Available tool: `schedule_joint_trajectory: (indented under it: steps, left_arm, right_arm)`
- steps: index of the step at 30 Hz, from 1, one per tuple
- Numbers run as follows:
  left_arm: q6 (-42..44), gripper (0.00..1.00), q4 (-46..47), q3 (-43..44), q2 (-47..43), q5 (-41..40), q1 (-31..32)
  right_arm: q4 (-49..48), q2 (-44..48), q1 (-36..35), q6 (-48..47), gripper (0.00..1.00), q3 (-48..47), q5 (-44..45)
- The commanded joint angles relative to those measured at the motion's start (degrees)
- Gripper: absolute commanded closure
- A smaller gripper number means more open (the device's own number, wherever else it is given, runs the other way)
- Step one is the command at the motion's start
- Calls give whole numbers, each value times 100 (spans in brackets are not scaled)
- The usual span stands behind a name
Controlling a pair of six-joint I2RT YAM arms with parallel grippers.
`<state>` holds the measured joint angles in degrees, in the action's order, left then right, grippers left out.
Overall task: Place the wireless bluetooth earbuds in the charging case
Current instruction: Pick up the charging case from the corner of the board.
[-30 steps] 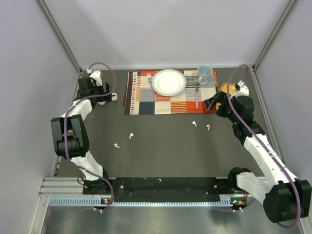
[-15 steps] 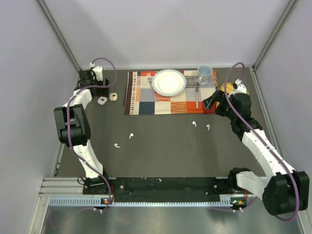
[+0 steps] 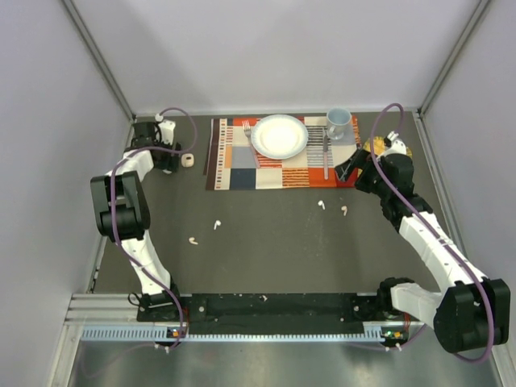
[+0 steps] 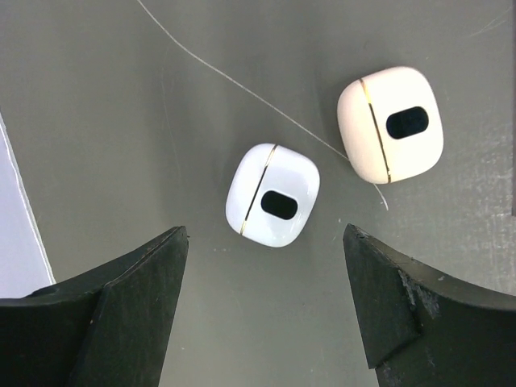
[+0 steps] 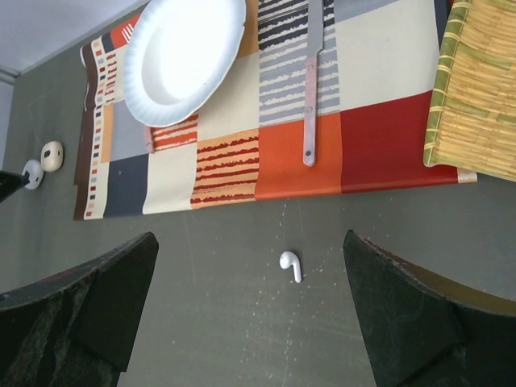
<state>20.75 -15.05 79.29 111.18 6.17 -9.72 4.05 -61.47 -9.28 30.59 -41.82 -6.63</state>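
Two closed charging cases lie on the dark table at the far left: a white one (image 4: pixel 272 205) and a pinkish-beige one (image 4: pixel 390 123) (image 3: pixel 188 160). My left gripper (image 4: pixel 266 238) (image 3: pixel 167 159) hovers open just above the white case, touching neither. Loose earbuds lie mid-table: a white earbud (image 3: pixel 321 205) (image 5: pixel 290 266), a pinkish earbud (image 3: pixel 344 210), another white earbud (image 3: pixel 216 225) and a beige earbud (image 3: pixel 192 239). My right gripper (image 5: pixel 250 242) (image 3: pixel 348 171) stands wide open and empty above the placemat's front-right corner.
A patchwork placemat (image 3: pixel 274 173) at the back holds a white plate (image 3: pixel 280 135), a fork (image 3: pixel 247 129), a knife (image 3: pixel 326 155) and a blue mug (image 3: pixel 338 122). A yellow bamboo mat (image 5: pixel 476 97) lies at its right end. Walls close in left and right.
My left gripper swung back from the far-left corner to over the white case, its jaws narrowing slightly. The right arm has hardly moved. The earbuds lie where they were.
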Motion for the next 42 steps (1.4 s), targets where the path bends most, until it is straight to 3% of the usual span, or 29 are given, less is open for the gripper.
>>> schedule_joint_trajectory:
  steps: [1,10,18,24,27,30,32,34,36,42]
  left_arm:
    - [105,17,221,-54,176,-161,-30]
    - [43,21,28,614,616,130,-22]
    - [-71,37,-130,536,730,-125,-22]
    - [-142,36,-112,368,713,-275,-13]
    - [-142,41,-130,316,651,-213,-13]
    - [-115,56,-139,324,642,-169,-4]
    - [-115,58,-139,316,625,-213,13]
    - [-107,66,-130,289,572,-310,49]
    - [-63,89,-200,272,519,-222,66]
    - [-492,100,-603,403,317,-293,93]
  right_arm:
    - [-221,-14,-48,70,1,-247,-5]
    - [-159,-93,-57,44,1,-247,83]
    - [-124,-339,-65,88,1,-370,-13]
    - [-80,-348,-57,105,1,-388,-66]
    - [-72,-339,-57,105,1,-370,-49]
    - [-71,-330,-56,131,1,-370,-57]
    - [-63,-330,-57,140,1,-370,-75]
    - [-54,-322,-57,132,1,-370,-75]
    - [-36,-304,-57,132,1,-370,-49]
    - [-36,-278,-57,193,1,-370,-84]
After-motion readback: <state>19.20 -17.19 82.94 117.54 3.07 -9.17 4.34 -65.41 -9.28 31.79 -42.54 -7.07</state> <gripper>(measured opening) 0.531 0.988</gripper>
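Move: The white charging case lies practically under the left hand, about 1 cm ahead and some 4 cm below it. The cream case sits roughly 6 cm to the right of the white one and 2 cm farther out. The fork lies about 23 cm right of the left hand and 9 cm ahead; the nearest earbud is some 15 cm right and 19 cm back. From the right hand, the white case is about 48 cm left, 16 cm ahead and 16 cm lower. The white charging case gets pinched: the left hand sinks about 3.5 cm over it, easing slightly forward and back again with its fingers tipping some 5 degrees further down, then closes its wide-open fingers until the tips bear on the case's left and right sides. The right hand, empty and open, drops about 2 cm above the table. ##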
